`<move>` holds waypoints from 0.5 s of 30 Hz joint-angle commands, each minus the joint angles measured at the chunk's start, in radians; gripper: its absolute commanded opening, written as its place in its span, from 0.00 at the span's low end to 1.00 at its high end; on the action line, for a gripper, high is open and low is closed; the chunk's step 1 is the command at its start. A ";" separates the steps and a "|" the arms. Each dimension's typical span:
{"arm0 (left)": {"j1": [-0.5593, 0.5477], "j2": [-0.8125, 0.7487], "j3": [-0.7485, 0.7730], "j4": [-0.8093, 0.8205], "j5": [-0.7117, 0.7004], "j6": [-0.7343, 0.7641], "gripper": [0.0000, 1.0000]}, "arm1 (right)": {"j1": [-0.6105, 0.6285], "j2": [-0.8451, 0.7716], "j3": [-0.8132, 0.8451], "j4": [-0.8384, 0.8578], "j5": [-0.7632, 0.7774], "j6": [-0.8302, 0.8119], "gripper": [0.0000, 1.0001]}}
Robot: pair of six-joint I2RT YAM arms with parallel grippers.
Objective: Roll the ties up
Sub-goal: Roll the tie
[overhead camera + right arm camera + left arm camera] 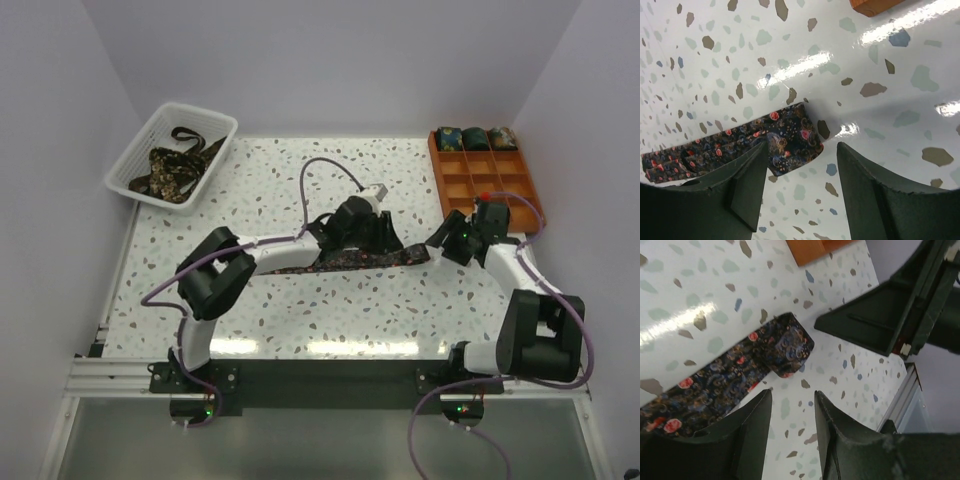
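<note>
One dark floral tie (365, 260) lies flat across the middle of the table, its right end folded over on itself (790, 347) (792, 137). My left gripper (390, 238) hovers over that end, and in the left wrist view it (792, 402) stands open with only table between its fingers. From the right, my right gripper (441, 245) faces the same end. Its jaws (801, 150) are open, with the fold just beyond the left fingertip (757, 155) and not gripped. Three rolled ties (476, 137) sit in the back row of the orange tray (487, 185).
A white mesh basket (150, 135) at the back left holds more loose ties (172, 168). The orange tray's corner shows in both wrist views (812, 249) (872, 5). The right arm's dark body (880, 315) is close in front of the left wrist camera.
</note>
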 commanded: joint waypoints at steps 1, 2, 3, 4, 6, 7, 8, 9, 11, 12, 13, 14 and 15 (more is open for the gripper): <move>-0.023 -0.003 -0.008 0.028 0.047 -0.052 0.44 | -0.015 0.048 0.009 0.114 -0.153 0.018 0.61; -0.028 0.003 -0.001 0.027 0.046 -0.052 0.44 | -0.024 0.068 0.007 0.128 -0.179 0.018 0.61; -0.032 0.016 0.007 0.027 0.046 -0.055 0.43 | -0.027 0.077 0.004 0.136 -0.185 0.018 0.61; -0.042 0.026 0.027 0.025 0.047 -0.053 0.43 | -0.032 0.083 0.001 0.150 -0.190 0.018 0.61; -0.046 0.059 0.048 0.015 0.047 -0.052 0.42 | -0.046 0.106 -0.008 0.162 -0.210 0.018 0.60; -0.048 0.072 0.065 0.013 0.047 -0.058 0.42 | -0.049 0.112 -0.011 0.179 -0.216 0.022 0.60; -0.048 0.094 0.071 0.013 0.043 -0.063 0.41 | -0.055 0.118 -0.022 0.188 -0.225 0.030 0.59; -0.048 0.105 0.084 0.013 0.041 -0.070 0.40 | -0.058 0.122 -0.025 0.194 -0.222 0.033 0.59; -0.049 0.139 0.102 0.002 0.030 -0.069 0.40 | -0.063 0.125 -0.028 0.197 -0.213 0.035 0.59; -0.049 0.151 0.128 -0.005 0.027 -0.066 0.40 | -0.063 0.126 -0.031 0.200 -0.211 0.036 0.59; -0.049 0.164 0.140 -0.022 0.027 -0.063 0.40 | -0.066 0.126 -0.034 0.210 -0.213 0.036 0.59; -0.049 0.182 0.151 -0.027 0.027 -0.061 0.40 | -0.066 0.128 -0.039 0.216 -0.216 0.038 0.59; -0.049 0.188 0.163 -0.027 0.030 -0.063 0.40 | -0.067 0.134 -0.042 0.222 -0.217 0.038 0.59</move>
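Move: The tie's folded end lies about 7 cm to the left hand's right, 3 cm ahead and some 10 cm below; the middle of the visible flat strip is roughly 13 cm to that hand's left, level fore and aft, also 10 cm below. From the right hand the folded end is about 5 cm left, 2 cm ahead and 6 cm down, and the compartment box's middle is 19 cm ahead, 11 cm right, about 5 cm lower. Down and to the right, the left hand sinks about 5 cm towards the tie's folded end, easing back a little first, its fingers staying part open. The right hand creeps down and forward, roughly 2.5 cm in all, closing in on the same end and rolling some 10 degrees so its left side rises; its fingers stay wide. Neither hand touches the tie yet. ##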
